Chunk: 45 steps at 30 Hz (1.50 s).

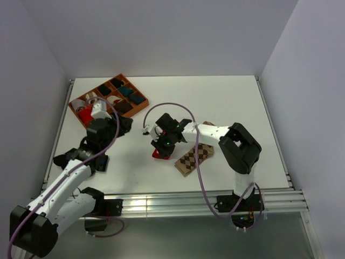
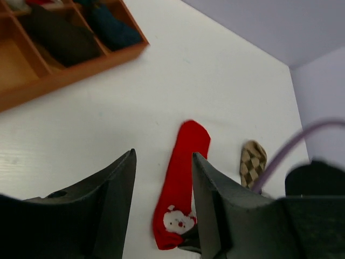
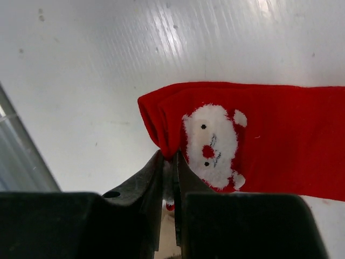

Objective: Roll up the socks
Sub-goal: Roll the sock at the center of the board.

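Note:
The red sock (image 3: 269, 140) with its white cartoon patch (image 3: 213, 143) lies flat on the white table. My right gripper (image 3: 170, 157) is shut on the sock's cuff edge beside the patch. From above, that gripper (image 1: 161, 147) covers most of the red sock (image 1: 157, 154). The tan-and-brown argyle sock (image 1: 194, 158) lies just right of it, partly under the right arm. My left gripper (image 2: 163, 154) hangs open above the table with nothing between its fingers. It looks toward the red sock (image 2: 180, 172) and the argyle sock (image 2: 252, 162). From above, the left gripper (image 1: 125, 125) is left of the socks.
An orange wooden tray (image 1: 141, 107) with compartments holding dark, teal, white and red sock rolls stands at the back left, close behind the left gripper. The same tray (image 2: 81, 67) fills the upper left of the left wrist view. Walls enclose the table on three sides.

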### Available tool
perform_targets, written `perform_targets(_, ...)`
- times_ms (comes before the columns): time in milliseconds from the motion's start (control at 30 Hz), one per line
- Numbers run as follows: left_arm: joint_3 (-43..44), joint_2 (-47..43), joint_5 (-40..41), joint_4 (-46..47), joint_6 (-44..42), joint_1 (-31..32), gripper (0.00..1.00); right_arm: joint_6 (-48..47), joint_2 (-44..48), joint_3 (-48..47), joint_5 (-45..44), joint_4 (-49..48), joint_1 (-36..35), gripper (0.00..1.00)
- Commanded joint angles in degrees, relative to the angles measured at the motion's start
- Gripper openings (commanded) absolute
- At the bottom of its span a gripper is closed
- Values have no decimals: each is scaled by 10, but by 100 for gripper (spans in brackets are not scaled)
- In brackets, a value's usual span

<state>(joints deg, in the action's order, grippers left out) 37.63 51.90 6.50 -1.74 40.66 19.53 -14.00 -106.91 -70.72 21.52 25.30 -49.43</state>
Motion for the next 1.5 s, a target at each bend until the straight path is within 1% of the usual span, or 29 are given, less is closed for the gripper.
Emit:
perform_targets(0,-81,-25,45,146,32,66,50,1,-7,-41,133,76,39,6)
perform_targets(33,-98,-27,38,174,28,81,50,-2,-17,-49,144,89,46,5)
perform_targets(67,-115,-28,33,215,27,87,51,-7,-35,-61,170,113,57,5)
perform_targets(100,-150,-29,19,242,24,93,51,-13,-43,-65,185,126,63,4)
perform_targets(133,-166,-29,5,266,15,96,52,-12,-52,-67,196,132,67,4)
perform_targets(167,-194,-26,-10,313,9,100,54,-12,-68,-71,223,146,75,4)
perform_targets(200,-204,-15,-44,333,-5,101,55,-23,-77,-78,237,158,79,4)
perform_targets(233,-213,-7,-60,351,-13,102,55,-33,-87,-85,251,189,81,4)
perform_targets(267,-225,2,-74,371,-20,103,58,-42,-107,-100,265,205,86,4)
perform_targets(300,-229,23,-105,403,-30,104,60,-58,-117,-110,286,221,87,4)
perform_targets(367,-241,46,-132,433,-37,105,65,-67,-146,-136,308,263,94,4)
perform_targets(400,-245,68,-144,469,-39,106,67,-79,-154,-141,333,273,98,4)
perform_targets(433,-249,79,-168,484,-38,106,70,-83,-169,-146,341,289,101,4)
perform_targets(500,-253,116,-191,521,-42,107,71,-88,-181,-157,351,298,108,4)
perform_targets(533,-251,127,-210,526,-46,107,71,-89,-186,-159,353,302,109,4)
perform_targets(567,-250,145,-218,532,-50,108,71,-88,-192,-160,356,303,111,4)
perform_targets(700,-253,169,-240,548,-59,112,71,-94,-201,-161,375,313,128,4)
perform_targets(833,-254,196,-252,572,-64,134,71,-95,-210,-165,395,324,153,4)
perform_targets(867,-254,215,-257,579,-65,140,71,-91,-211,-166,396,323,158,4)
perform_targets(1000,-244,264,-250,591,-72,176,71,-88,-218,-167,406,326,172,4)
perform_targets(1133,-235,310,-237,613,-72,205,71,-121,-232,-188,437,375,181,4)
perform_targets(1267,-233,351,-240,646,-63,216,71,-112,-233,-188,435,364,182,4)
perform_targets(1467,-225,373,-214,640,-68,226,72,-118,-238,-187,436,371,182,4)
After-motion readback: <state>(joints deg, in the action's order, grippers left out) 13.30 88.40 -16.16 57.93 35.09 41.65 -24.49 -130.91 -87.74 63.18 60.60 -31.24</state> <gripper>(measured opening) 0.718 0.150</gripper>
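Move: Down past the left hand's right side, the left corner of the red sock's near end lies about 16 cm right, 10 cm back and 19 cm below; the sock tray stands some 15 cm ahead of that hand and 7 cm left, well below. The right hand already pinches this end, the corner about 3 cm to its left, level fore and aft and 1 cm lower. From the right hand, the brown checked sock's middle is 13 cm right and 4 cm ahead. Swooping down and right about 16 cm each, and some 11 cm back, the left hand comes to the red sock's near end, turning about 45 degrees clockwise and opening wider, so the corner sits between its unclosed fingertips. The right hand keeps its pinch and carries the end about 4 cm right, dipping back and partly returning while its wrist swings some 50 degrees until the fingers point back towards the base. ##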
